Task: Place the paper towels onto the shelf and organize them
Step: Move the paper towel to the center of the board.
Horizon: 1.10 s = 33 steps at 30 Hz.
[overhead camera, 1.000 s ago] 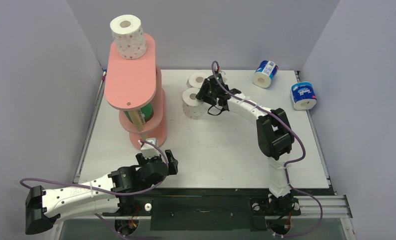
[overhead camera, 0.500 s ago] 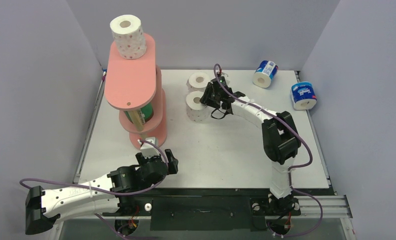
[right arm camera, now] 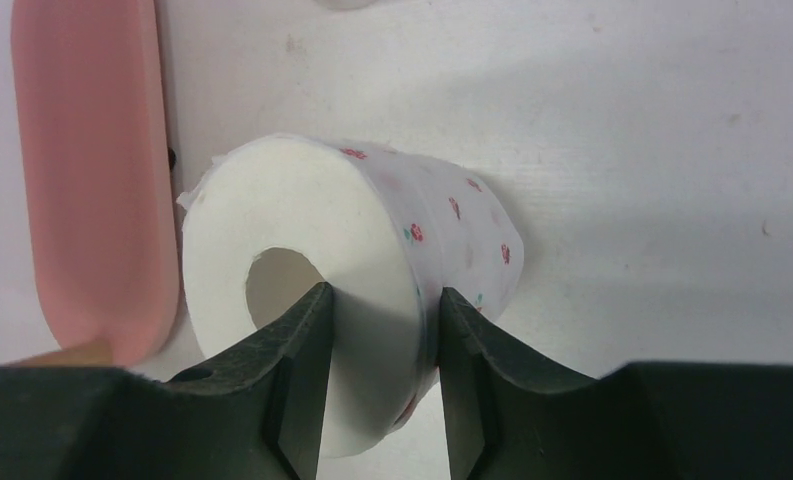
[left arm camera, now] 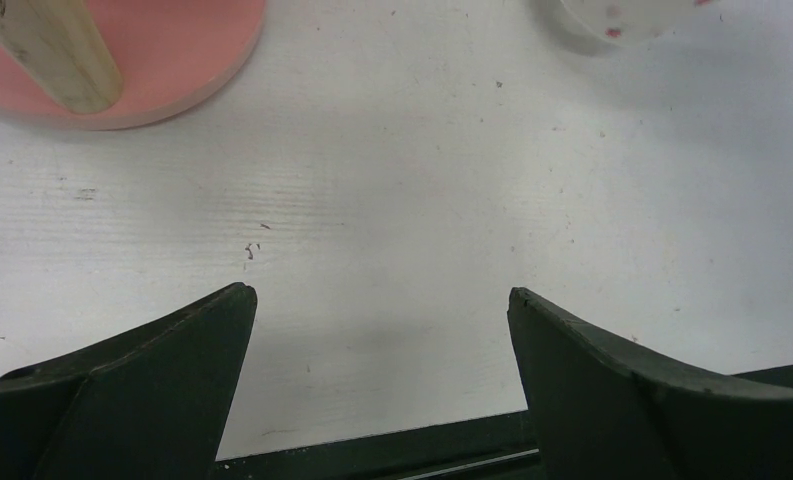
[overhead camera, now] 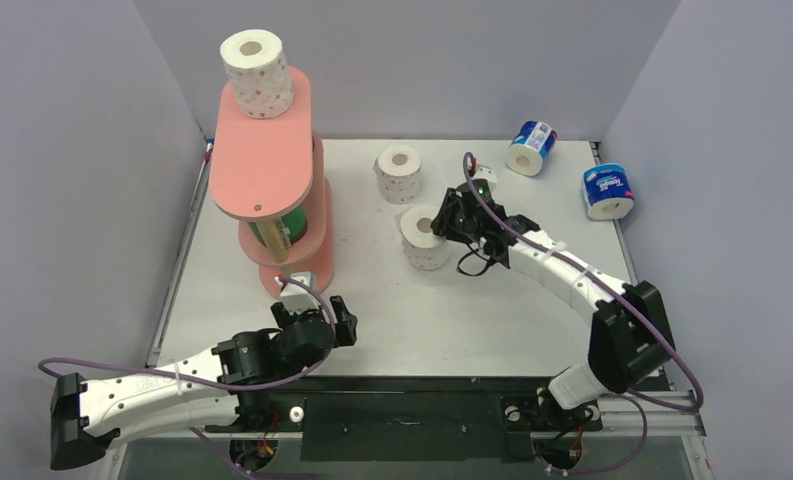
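Note:
My right gripper (overhead camera: 445, 222) (right arm camera: 377, 300) is shut on a white red-dotted paper towel roll (overhead camera: 424, 237) (right arm camera: 322, 300): one finger sits in its core, the other outside its wall. A second dotted roll (overhead camera: 399, 173) stands behind it on the table. A third dotted roll (overhead camera: 256, 72) stands on the top board of the salmon-pink shelf (overhead camera: 263, 150), and a green-wrapped roll (overhead camera: 290, 222) sits on a lower tier. Two blue-white wrapped rolls (overhead camera: 530, 147) (overhead camera: 608, 190) lie at the back right. My left gripper (overhead camera: 317, 312) (left arm camera: 382, 300) is open over bare table near the shelf's base (left arm camera: 122, 60).
Grey walls enclose the table on three sides. A black rail (overhead camera: 402, 415) runs along the near edge by the arm bases. A purple cable (overhead camera: 172, 375) loops over the left arm. The shelf's bottom board (right arm camera: 92, 170) shows at the left of the right wrist view.
The right gripper has closed on the dotted roll and carried it right and toward the near edge, away from the second dotted roll. The left arm has not moved.

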Each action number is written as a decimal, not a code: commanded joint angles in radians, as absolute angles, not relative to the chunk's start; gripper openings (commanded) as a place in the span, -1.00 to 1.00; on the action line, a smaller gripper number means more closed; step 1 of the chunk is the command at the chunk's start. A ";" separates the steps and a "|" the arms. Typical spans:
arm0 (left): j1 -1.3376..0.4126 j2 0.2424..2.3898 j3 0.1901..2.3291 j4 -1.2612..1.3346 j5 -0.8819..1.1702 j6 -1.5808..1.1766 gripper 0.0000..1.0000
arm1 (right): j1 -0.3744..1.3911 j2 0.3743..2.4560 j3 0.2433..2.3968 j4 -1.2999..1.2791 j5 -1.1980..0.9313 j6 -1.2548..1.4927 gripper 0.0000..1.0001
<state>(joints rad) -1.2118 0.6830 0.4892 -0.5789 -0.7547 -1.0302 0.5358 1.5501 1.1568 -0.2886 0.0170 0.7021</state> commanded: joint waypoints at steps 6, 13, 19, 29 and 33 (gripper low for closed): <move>-1.216 0.678 0.534 -0.538 -0.767 -1.012 0.95 | 0.611 1.266 0.858 -0.297 0.091 0.649 -0.60; -1.217 0.724 0.550 -0.507 -0.755 -0.997 0.95 | 0.645 1.166 0.745 -0.317 0.100 0.662 -0.60; -1.216 0.770 0.575 -0.499 -0.764 -0.977 0.95 | 0.663 1.129 0.784 -0.415 0.182 0.657 0.29; -1.217 0.860 0.643 -0.470 -0.782 -0.894 0.93 | 0.672 1.080 0.906 -0.583 0.321 0.764 0.92; -1.217 0.885 0.655 -0.495 -0.835 -1.003 0.93 | 0.568 1.042 0.849 -0.532 0.154 0.762 0.96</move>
<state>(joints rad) -1.2121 0.8738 0.6033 -0.5156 -0.7696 -0.9344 0.6575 1.0889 0.8696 -0.5388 0.2474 0.7387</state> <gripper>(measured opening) 0.966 0.973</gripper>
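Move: The right hand already pinches the wall of a lifted paper towel, whose middle is 3 cm to the left and 4 cm below. Its table spot lies about 11 cm back, 1 cm right and 14 cm down. The rear roll stands some 21 cm ahead and 7 cm left, 8 cm lower. From the left hand the spot is roughly 10 cm ahead, 25 cm right, 10 cm down. Right hand carries the pinched paper towel back some 11 cm, right and down, opens, rises; left hand drifts right. ##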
